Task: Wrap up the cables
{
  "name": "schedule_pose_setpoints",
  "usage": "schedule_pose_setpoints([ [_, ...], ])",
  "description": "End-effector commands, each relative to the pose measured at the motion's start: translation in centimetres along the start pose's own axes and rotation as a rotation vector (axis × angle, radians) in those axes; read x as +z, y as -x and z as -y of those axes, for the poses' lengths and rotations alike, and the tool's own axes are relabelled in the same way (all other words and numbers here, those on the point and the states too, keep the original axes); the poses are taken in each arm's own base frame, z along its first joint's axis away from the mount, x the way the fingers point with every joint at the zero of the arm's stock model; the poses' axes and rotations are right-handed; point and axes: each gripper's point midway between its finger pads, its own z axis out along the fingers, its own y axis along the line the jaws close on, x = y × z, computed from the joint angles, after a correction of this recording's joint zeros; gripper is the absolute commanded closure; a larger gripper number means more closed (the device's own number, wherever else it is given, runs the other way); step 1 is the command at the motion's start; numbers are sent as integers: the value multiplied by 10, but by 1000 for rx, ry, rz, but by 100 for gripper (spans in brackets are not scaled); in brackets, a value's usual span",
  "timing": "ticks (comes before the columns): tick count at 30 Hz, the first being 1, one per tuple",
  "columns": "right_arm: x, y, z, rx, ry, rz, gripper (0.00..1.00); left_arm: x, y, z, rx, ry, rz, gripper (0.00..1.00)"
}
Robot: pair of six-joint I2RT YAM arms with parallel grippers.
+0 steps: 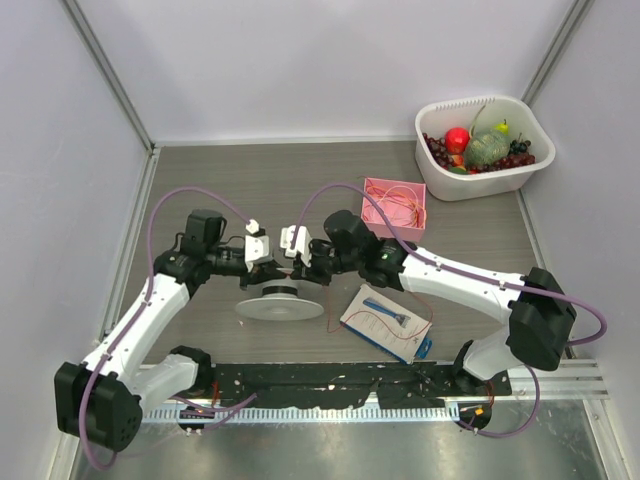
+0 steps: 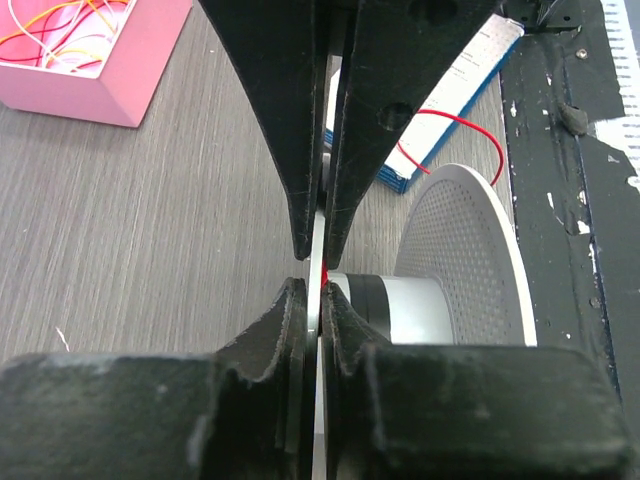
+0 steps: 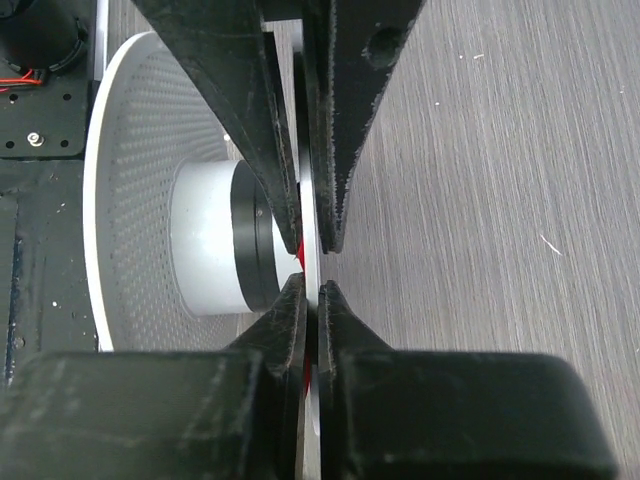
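Note:
A spool (image 1: 279, 304) with white perforated flanges is held in the air over the table's middle. My left gripper (image 1: 267, 274) and right gripper (image 1: 298, 274) meet over it from opposite sides. In the left wrist view the left gripper (image 2: 318, 286) is shut on the thin edge of the upper flange (image 2: 318, 245). A bit of the red cable (image 2: 324, 274) shows at the fingertips. The right gripper (image 3: 310, 290) is shut on the same flange (image 3: 309, 215), with the red cable (image 3: 297, 256) pinched beside it. From the spool the cable (image 1: 418, 322) trails over a blue-edged card (image 1: 383, 320).
A pink box (image 1: 395, 207) holding loose red and yellow wire sits behind the right arm. A white tub (image 1: 484, 146) of toy fruit stands at the back right. A black strip (image 1: 330, 385) runs along the near edge. Walls enclose the table's left, back and right.

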Motion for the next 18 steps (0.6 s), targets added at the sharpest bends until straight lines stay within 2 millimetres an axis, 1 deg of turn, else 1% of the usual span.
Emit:
schedule_pose_setpoints([
  [1,-4,23,16,-3,-63,72,99,-5,25,1,95,0,53,83],
  [3,-4,23,17,0,-68,73,99,-5,25,1,96,-1,55,72],
  [4,-5,23,17,0,-68,74,99,-5,24,2,92,-4,55,68],
  [6,-4,24,17,4,-67,80,99,-4,24,1,87,-4,55,63],
  [7,-3,24,17,5,-65,81,99,-3,24,1,83,-9,55,62],
  [12,-3,26,16,1,-56,85,99,-2,22,-2,73,-11,52,62],
  [18,-1,26,14,5,-44,86,99,3,20,-7,67,2,54,66],
])
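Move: Between the two nearly meeting hands hangs the cable spool, its upper rim pinched by both; its middle is about 3 cm back from each hand and 6 cm below, some 1 cm to the left hand's right and 2 cm to the right hand's left. From the left hand, the pink box stands about 20 cm ahead and 24 cm right, the scraper box 5 cm back and 23 cm right, both around 14 cm below. Opening its fingers to roughly a third of their range, the left hand releases its pinch on the spool's rim and stays there with the rim between its pads, rising barely half a centimetre. The right hand holds almost still, its shut fingers keeping the rim and the red cable pinched together. ##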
